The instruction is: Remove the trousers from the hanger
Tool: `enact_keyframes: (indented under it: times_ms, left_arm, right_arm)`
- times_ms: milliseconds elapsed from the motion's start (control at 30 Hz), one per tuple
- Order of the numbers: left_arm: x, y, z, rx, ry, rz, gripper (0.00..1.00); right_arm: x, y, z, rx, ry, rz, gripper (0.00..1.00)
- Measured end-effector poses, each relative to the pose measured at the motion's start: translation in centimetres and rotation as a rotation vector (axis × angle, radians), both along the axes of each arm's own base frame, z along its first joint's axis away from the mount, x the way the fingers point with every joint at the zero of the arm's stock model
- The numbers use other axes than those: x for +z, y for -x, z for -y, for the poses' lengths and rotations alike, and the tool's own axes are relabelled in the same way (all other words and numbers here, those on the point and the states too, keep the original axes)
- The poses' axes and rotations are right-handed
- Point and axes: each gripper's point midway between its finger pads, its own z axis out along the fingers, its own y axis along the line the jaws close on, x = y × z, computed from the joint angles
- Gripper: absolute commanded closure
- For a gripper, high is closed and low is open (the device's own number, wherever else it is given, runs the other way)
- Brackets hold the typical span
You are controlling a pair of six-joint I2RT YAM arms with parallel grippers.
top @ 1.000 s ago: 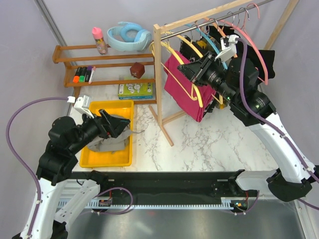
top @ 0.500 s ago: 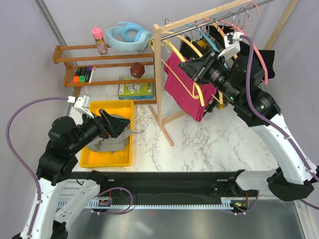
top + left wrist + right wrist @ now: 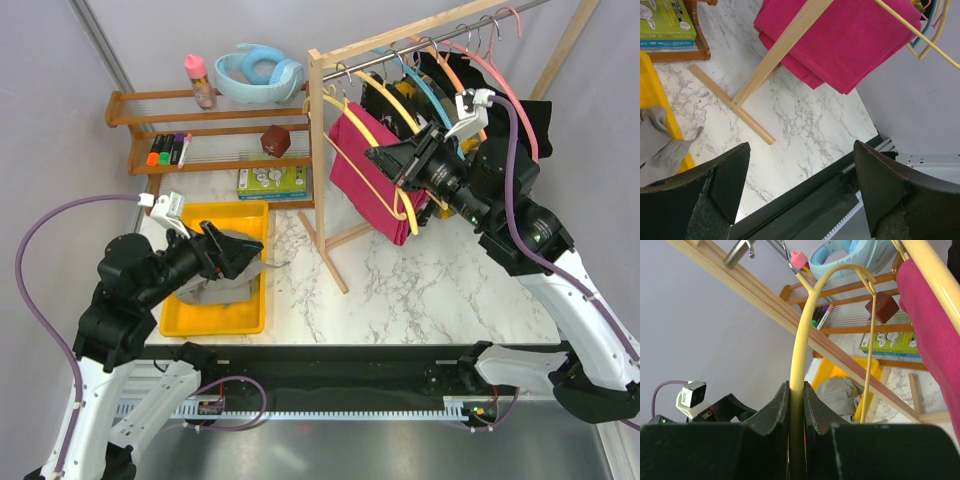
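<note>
Magenta trousers (image 3: 368, 190) (image 3: 840, 45) (image 3: 932, 330) hang folded over a yellow hanger (image 3: 372, 128) (image 3: 800, 335) on the clothes rack's rail (image 3: 420, 42). My right gripper (image 3: 386, 160) (image 3: 796, 387) is shut on the curved arm of another, empty yellow hanger, right beside the magenta cloth. Dark trousers (image 3: 385, 98) hang on further hangers behind it. Grey trousers (image 3: 222, 288) (image 3: 660, 147) (image 3: 840, 390) lie in the yellow bin (image 3: 215, 213). My left gripper (image 3: 243, 255) (image 3: 801, 150) hovers open over the bin's right side, holding nothing.
The rack's wooden post and foot (image 3: 330, 255) (image 3: 780, 50) stand between the bin and the magenta cloth. Blue, orange and pink hangers (image 3: 500, 75) crowd the rail. A wooden shelf (image 3: 215, 130) at the back left holds markers, a pink bottle, a red cube and a green box (image 3: 272, 181).
My right gripper has drawn the empty yellow hanger slightly down and toward the near side, and the wrist has swung right. The left arm has not moved.
</note>
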Motion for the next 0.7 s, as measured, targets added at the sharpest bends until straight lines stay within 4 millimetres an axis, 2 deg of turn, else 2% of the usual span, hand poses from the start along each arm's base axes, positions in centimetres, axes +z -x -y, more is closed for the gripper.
enact_keyframes:
  times_ms: [267,367,433,567,700]
  left_arm:
    - [0.1,0.0,0.7,-0.037,0.006,-0.003,0.10]
    - [-0.1,-0.3,0.8,-0.040,0.005,-0.009,0.09]
    - [-0.3,-0.3,0.8,-0.042,0.003,-0.015,0.09]
    - [-0.5,-0.3,1.3,-0.071,0.007,-0.024,0.09]
    - [-0.6,-0.6,2.5,-0.137,0.017,-0.044,0.10]
  right_arm:
    - [-1.3,1.4,0.0,0.034,-0.015,0.031,0.98]
    - [-1.6,1.8,-0.1,0.050,-0.022,0.056,0.84]
    - [-1.9,1.9,-0.2,0.056,-0.025,0.069,0.78]
    - [-2.7,2.1,-0.6,0.081,-0.013,0.077,0.57]
    - [-4.2,2.4,-1.1,0.114,0.029,0.061,0.47]
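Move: The right hand still grips the near arm of the empty yellow hanger. The rail where its hook belongs is roughly 13 cm ahead, 12 cm to the left and 8 cm above. The rack post stands about 12 cm ahead and 17 cm left, its middle some 20 cm lower; the magenta cloth hangs about 12 cm straight ahead and 10 cm lower. From the left hand, that spot on the rail is about 22 cm ahead, 23 cm right and 23 cm up. Down and back, the right hand lowers the near arm of the hanger about 4 cm while drawing it back 2.5 cm and turning slightly counter-clockwise, then late on opens its fingers to about half and lets go. The open, empty left hand drifts some 2.5 cm to its right, turning a little clockwise. ##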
